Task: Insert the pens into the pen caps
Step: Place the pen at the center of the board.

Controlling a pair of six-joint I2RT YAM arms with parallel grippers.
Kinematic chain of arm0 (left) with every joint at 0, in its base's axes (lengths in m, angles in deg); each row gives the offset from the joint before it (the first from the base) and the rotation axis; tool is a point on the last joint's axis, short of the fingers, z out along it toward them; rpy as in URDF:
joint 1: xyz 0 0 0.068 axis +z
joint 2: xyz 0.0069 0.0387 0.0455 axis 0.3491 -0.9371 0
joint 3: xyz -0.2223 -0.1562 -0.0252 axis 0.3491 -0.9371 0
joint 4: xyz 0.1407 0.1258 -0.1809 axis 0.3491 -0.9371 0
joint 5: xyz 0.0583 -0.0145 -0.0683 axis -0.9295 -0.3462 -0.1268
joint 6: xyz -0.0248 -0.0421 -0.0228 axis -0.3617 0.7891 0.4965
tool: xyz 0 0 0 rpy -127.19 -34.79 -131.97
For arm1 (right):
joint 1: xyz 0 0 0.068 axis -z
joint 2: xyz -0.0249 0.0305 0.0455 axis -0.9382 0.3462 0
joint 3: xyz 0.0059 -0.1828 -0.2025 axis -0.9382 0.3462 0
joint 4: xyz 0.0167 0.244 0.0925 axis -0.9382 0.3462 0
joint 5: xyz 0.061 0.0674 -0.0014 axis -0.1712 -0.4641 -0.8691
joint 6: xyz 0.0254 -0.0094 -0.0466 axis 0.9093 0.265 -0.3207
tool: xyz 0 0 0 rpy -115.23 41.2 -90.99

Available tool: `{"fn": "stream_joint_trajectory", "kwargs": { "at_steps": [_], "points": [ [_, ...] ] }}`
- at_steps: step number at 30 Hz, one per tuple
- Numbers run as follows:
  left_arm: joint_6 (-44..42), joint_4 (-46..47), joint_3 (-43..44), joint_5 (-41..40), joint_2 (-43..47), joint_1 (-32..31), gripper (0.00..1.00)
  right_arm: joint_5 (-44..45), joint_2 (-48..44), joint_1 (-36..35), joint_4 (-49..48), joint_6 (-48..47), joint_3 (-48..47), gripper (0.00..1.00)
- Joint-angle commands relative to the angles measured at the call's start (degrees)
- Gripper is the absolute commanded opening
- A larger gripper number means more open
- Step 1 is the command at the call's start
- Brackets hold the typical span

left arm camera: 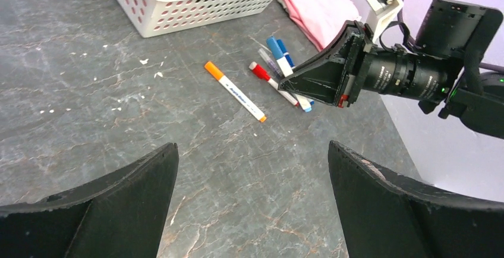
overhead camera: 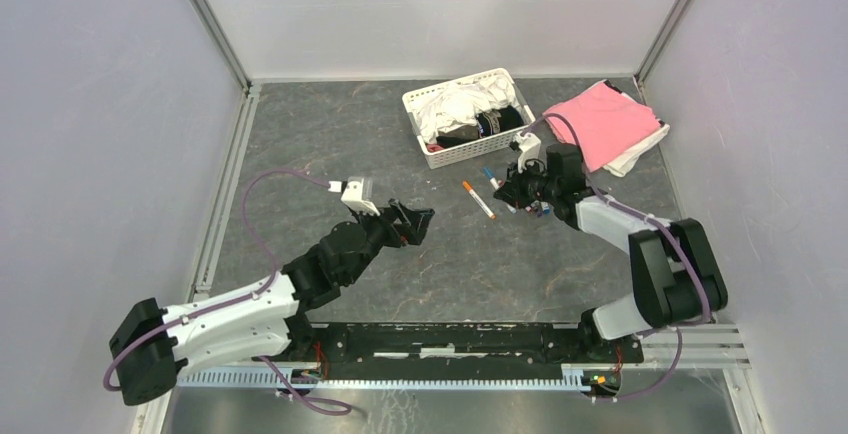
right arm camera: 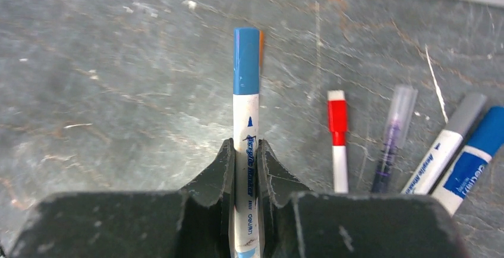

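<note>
My right gripper (right arm camera: 245, 151) is shut on a white pen (right arm camera: 246, 127) with blue print; its blue cap (right arm camera: 246, 62) sticks out past the fingertips, low over the table. To its right lie a red-ended pen (right arm camera: 337, 145), a clear purple one (right arm camera: 392, 142), a grey-capped one (right arm camera: 451, 142) and a blue one (right arm camera: 475, 160). An orange-ended pen (left arm camera: 235, 91) lies alone to the left of that cluster (left arm camera: 279, 71). My left gripper (left arm camera: 252, 151) hangs open and empty, short of the orange pen (overhead camera: 478, 199). I see no loose pen caps.
A white perforated basket (overhead camera: 432, 149) of clothes stands just behind the pens. A pink cloth (overhead camera: 605, 124) lies at the back right. White crumbs dot the grey marbled table. Pale walls close in on three sides.
</note>
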Motion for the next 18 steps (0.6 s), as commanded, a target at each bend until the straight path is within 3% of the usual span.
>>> {"fn": "stream_joint_trajectory", "kwargs": {
  "at_steps": [1, 11, 15, 18],
  "points": [
    [3.82, -4.87, 0.44, 0.35, 2.56, 1.1, 1.0, 6.08, 5.64, 0.29, 4.6, -1.49, -5.46, 0.09],
    [6.47, -8.97, -2.78, -0.83, 10.05, 1.25, 1.0, 3.64, 12.26, 0.24, 6.39, -1.23, -7.53, 0.16],
    [5.94, -10.07, -1.42, -0.51, 11.22, 1.2, 1.0, 3.17, 12.28, 0.21, 7.89, -2.25, -8.64, 0.29],
    [4.9, -10.93, 0.9, 0.51, 11.49, 1.2, 1.0, 3.54, 9.64, 0.76, 8.85, -3.84, -9.2, 0.44]
  ]
}}
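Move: The spot for the held blue pen is bare board about 7 cm below the right hand, about 1 cm ahead and 1 cm to its right. The orange pen lies beside it, some 4 cm ahead and 4 cm left of that hand; the red pen is about 5 cm ahead and 6 cm right, the clear-capped pen roughly 8 cm ahead and 10 cm right. From the left hand the spot is about 6 cm ahead, 22 cm right and 17 cm below. The blue pen, still pinched near its middle, is lowered about 6 cm almost straight down by the right hand onto the board alongside the orange pen, the fingers tipping some 15 degrees more steeply downward. Near the bottom the fingers part and let go of it. The left hand, empty and open, eases about 3 cm left and slightly back. ##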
